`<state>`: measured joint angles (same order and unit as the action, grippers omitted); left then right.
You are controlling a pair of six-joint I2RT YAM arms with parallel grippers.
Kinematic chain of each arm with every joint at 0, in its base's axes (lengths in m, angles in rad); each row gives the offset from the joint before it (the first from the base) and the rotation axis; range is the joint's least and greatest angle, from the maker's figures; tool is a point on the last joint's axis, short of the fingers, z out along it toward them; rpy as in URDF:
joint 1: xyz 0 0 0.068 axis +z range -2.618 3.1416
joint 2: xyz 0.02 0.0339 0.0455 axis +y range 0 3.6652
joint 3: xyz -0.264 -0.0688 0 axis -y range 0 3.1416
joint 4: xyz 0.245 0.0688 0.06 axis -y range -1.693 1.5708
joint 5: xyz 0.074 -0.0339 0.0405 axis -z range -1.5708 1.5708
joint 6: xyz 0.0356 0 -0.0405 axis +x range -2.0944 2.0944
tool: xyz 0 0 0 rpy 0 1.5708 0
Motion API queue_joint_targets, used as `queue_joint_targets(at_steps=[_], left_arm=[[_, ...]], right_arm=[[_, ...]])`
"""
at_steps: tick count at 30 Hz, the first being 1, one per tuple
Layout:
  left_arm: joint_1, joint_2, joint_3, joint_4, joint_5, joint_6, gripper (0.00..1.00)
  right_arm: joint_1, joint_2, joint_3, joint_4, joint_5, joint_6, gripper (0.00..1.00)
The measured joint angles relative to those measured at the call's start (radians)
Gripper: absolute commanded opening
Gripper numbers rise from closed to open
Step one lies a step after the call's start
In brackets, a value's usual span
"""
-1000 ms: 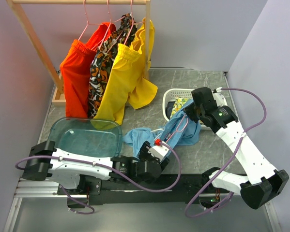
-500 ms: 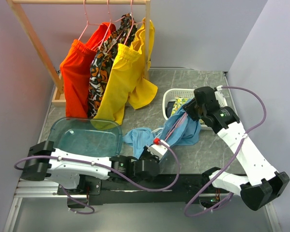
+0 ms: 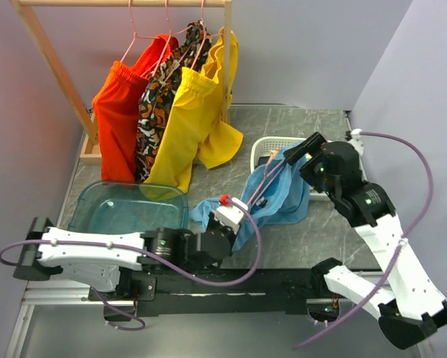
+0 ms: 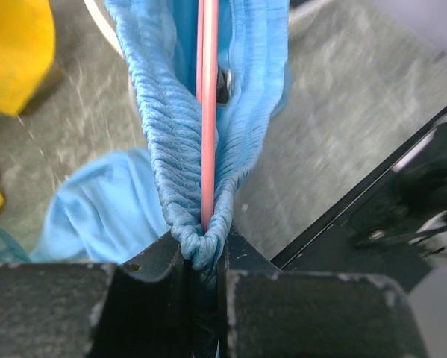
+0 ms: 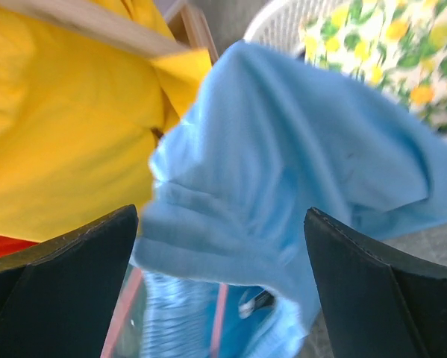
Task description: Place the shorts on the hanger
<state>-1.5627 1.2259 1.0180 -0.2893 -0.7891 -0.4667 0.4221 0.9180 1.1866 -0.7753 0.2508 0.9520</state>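
The sky-blue shorts (image 3: pixel 281 195) lie draped over the pink wire hanger (image 3: pixel 257 185) in the middle of the table. My left gripper (image 3: pixel 233 214) is shut on the gathered elastic waistband (image 4: pixel 180 149) together with the hanger's wire (image 4: pixel 207 112); the jaws (image 4: pixel 203 250) pinch both at the fold. My right gripper (image 3: pixel 298 151) hovers above the far end of the shorts, open wide and empty. In the right wrist view the shorts (image 5: pixel 283 171) fill the space beyond its fingers (image 5: pixel 66 253), with pink wire (image 5: pixel 219 328) showing beneath.
A wooden rack (image 3: pixel 51 60) at the back left holds orange shorts (image 3: pixel 122 112), a patterned cloth (image 3: pixel 160 104) and yellow shorts (image 3: pixel 189 119). A white basket (image 3: pixel 272 143) with yellow-green cloth (image 5: pixel 372 52) sits behind the shorts. A teal tub (image 3: pixel 130 209) lies front left.
My left gripper has drawn back left with the waistband and hanger. My right arm has risen and moved right and back, and its gripper now stands open above the shorts.
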Motion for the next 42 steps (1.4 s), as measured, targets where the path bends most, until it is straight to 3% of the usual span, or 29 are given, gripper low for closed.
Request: queue_joint_targets(at_steps=[7, 13, 20, 27, 34, 42], left_arm=[[0.005, -0.092, 0.253, -0.19, 0.027, 0.011, 0.01], [0.005, -0.24, 0.344, -0.294, 0.058, 0.076, 0.01], [0.006, -0.328, 0.465, -0.376, 0.012, 0.124, 0.01], [0.006, -0.373, 0.571, -0.462, 0.078, 0.176, 0.01], [0.007, -0.402, 0.757, -0.566, 0.179, 0.197, 0.01], [0.029, -0.485, 0.801, -0.636, 0.268, 0.204, 0.01]], right_arm=[[0.0, -0.111, 0.087, -0.024, 0.122, -0.011, 1.0], [-0.039, -0.158, 0.092, -0.017, 0.192, -0.011, 1.0], [-0.087, -0.13, 0.077, 0.081, 0.119, -0.057, 1.0], [-0.102, -0.026, 0.091, 0.21, 0.058, -0.116, 1.0], [-0.109, 0.243, 0.119, 0.421, -0.113, -0.177, 1.0], [-0.089, 0.468, 0.218, 0.533, -0.225, -0.208, 1.0]])
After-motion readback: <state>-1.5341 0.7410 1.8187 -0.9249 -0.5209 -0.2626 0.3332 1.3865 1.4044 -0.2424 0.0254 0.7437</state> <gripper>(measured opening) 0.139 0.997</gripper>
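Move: The left hand already pinches the blue shorts' waistband with the pink hanger. The middle of the rack's rod lies roughly 34 cm ahead of it, 22 cm to its left and 30 cm above, with the hanging yellow shorts about 28 cm ahead and 8 cm left, and the tray 9 cm ahead, 32 cm left and 22 cm below. From the open right hand the same middle of the rod is some 18 cm ahead, 42 cm left and 24 cm above; the white basket sits 12 cm ahead, 3 cm right and 27 cm below. Keep the left fingers shut on waistband and hanger and lift them about 30 cm, carrying them some 23 cm left towards the rod, while tipping the fingertips up about 30 degrees and swinging them slightly clockwise. Draw the open right hand up, back and right, clear of the shorts, then send it well forward and left towards the yellow shorts, still open. ##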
